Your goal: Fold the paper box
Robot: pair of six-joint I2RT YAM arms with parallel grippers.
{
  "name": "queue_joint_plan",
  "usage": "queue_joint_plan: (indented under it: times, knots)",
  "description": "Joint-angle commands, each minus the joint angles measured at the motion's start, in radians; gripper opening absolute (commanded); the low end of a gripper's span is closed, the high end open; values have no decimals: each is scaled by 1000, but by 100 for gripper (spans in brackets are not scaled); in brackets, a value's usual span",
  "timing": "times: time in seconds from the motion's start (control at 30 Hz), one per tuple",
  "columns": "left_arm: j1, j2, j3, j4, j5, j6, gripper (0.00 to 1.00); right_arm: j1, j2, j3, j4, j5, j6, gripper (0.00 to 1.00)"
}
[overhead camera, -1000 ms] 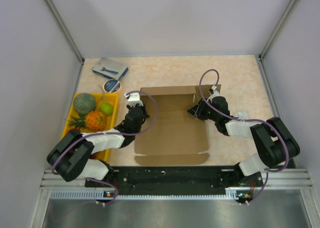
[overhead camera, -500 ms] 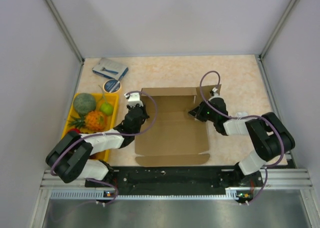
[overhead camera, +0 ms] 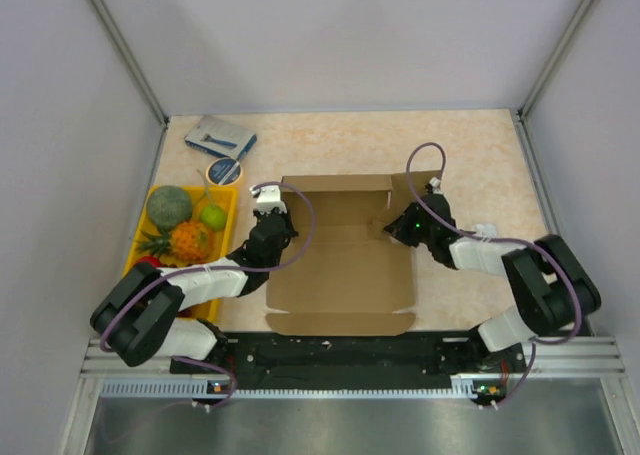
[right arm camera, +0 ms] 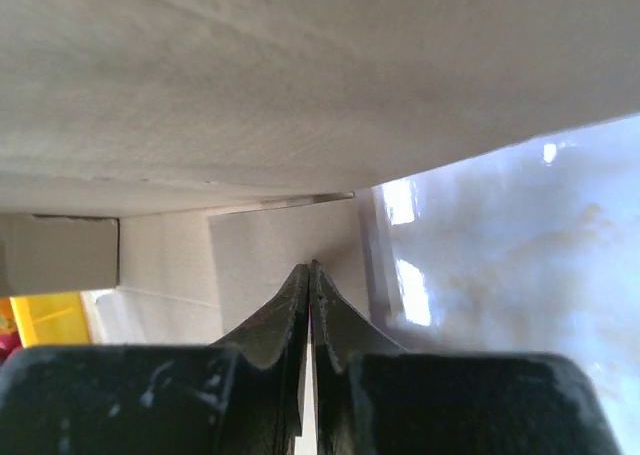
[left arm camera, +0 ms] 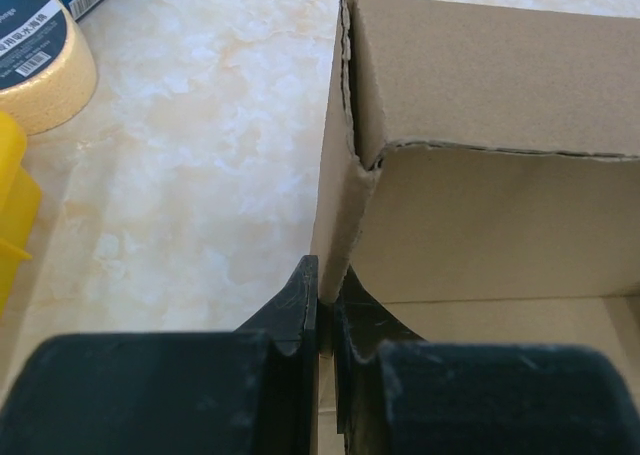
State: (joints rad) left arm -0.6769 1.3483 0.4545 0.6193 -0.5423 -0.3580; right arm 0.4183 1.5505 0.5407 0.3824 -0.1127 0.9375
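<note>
The paper box (overhead camera: 340, 270) is brown corrugated cardboard, lying open in the middle of the table with its back and side walls raised. My left gripper (overhead camera: 283, 220) is shut on the upright left wall near the back left corner. In the left wrist view its fingers (left arm camera: 327, 280) pinch the wall's edge of the box (left arm camera: 480, 205). My right gripper (overhead camera: 392, 230) is at the box's right wall, shut with nothing between its fingers. In the right wrist view the right gripper's tips (right arm camera: 309, 267) meet under a cardboard panel (right arm camera: 300, 95) that fills the upper half of the view.
A yellow tray (overhead camera: 232, 191) with fruit sits left of the box. Behind it are a tape roll (overhead camera: 222, 170) and a blue-grey packet (overhead camera: 220, 135). The roll (left arm camera: 35, 65) and the tray's corner (left arm camera: 12, 215) show in the left wrist view. Grey walls enclose the table.
The right gripper's jaws have closed fully and it has shifted slightly toward the near side. The box's right wall and front flap shifted a little. The left gripper kept its hold.
</note>
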Motion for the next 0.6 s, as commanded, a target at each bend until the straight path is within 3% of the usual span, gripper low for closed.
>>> queue_joint_plan:
  times: [0.0,0.13,0.23,0.33,0.4,0.57]
  knots:
    - [-4,-15,16,54,-30,36,0,11,-247,98,-413,91,-243,4]
    - [16,-23,6,79,-35,96,0,10,-306,293,-802,104,-452,25]
    - [27,-35,0,89,-9,119,0,7,-305,458,-1097,192,-561,33]
    - [27,-35,-5,108,11,139,0,5,-366,544,-1166,326,-643,42]
    - [30,-37,-4,108,16,143,0,5,-392,588,-1153,424,-739,42]
    - [42,-47,-22,123,18,183,0,7,-319,737,-1145,443,-971,52]
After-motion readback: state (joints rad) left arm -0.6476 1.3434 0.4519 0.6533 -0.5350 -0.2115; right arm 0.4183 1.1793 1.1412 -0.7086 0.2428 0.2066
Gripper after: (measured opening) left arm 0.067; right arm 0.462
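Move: Up ahead and outboard of the shut right fingers stands the box's right-hand side flap, about 8 cm forward, 4 cm to the right and 5 cm higher. The box's back wall lies some 10 cm ahead and 12 cm to the left; the clear plastic piece is level with the hand, 19 cm to the right. From the left hand, that side flap is roughly 26 cm to the right and 3 cm ahead, about level in height. Backing out from low beside the box's right edge, the right hand climbs about 17 cm and swings 10 cm to the right, away from the base panel, its fingers opening to nearly half while it rolls some 45 degrees, left side dropping. The left hand keeps its pinch on the left side of the box, easing about 1 cm left with a slight roll. ##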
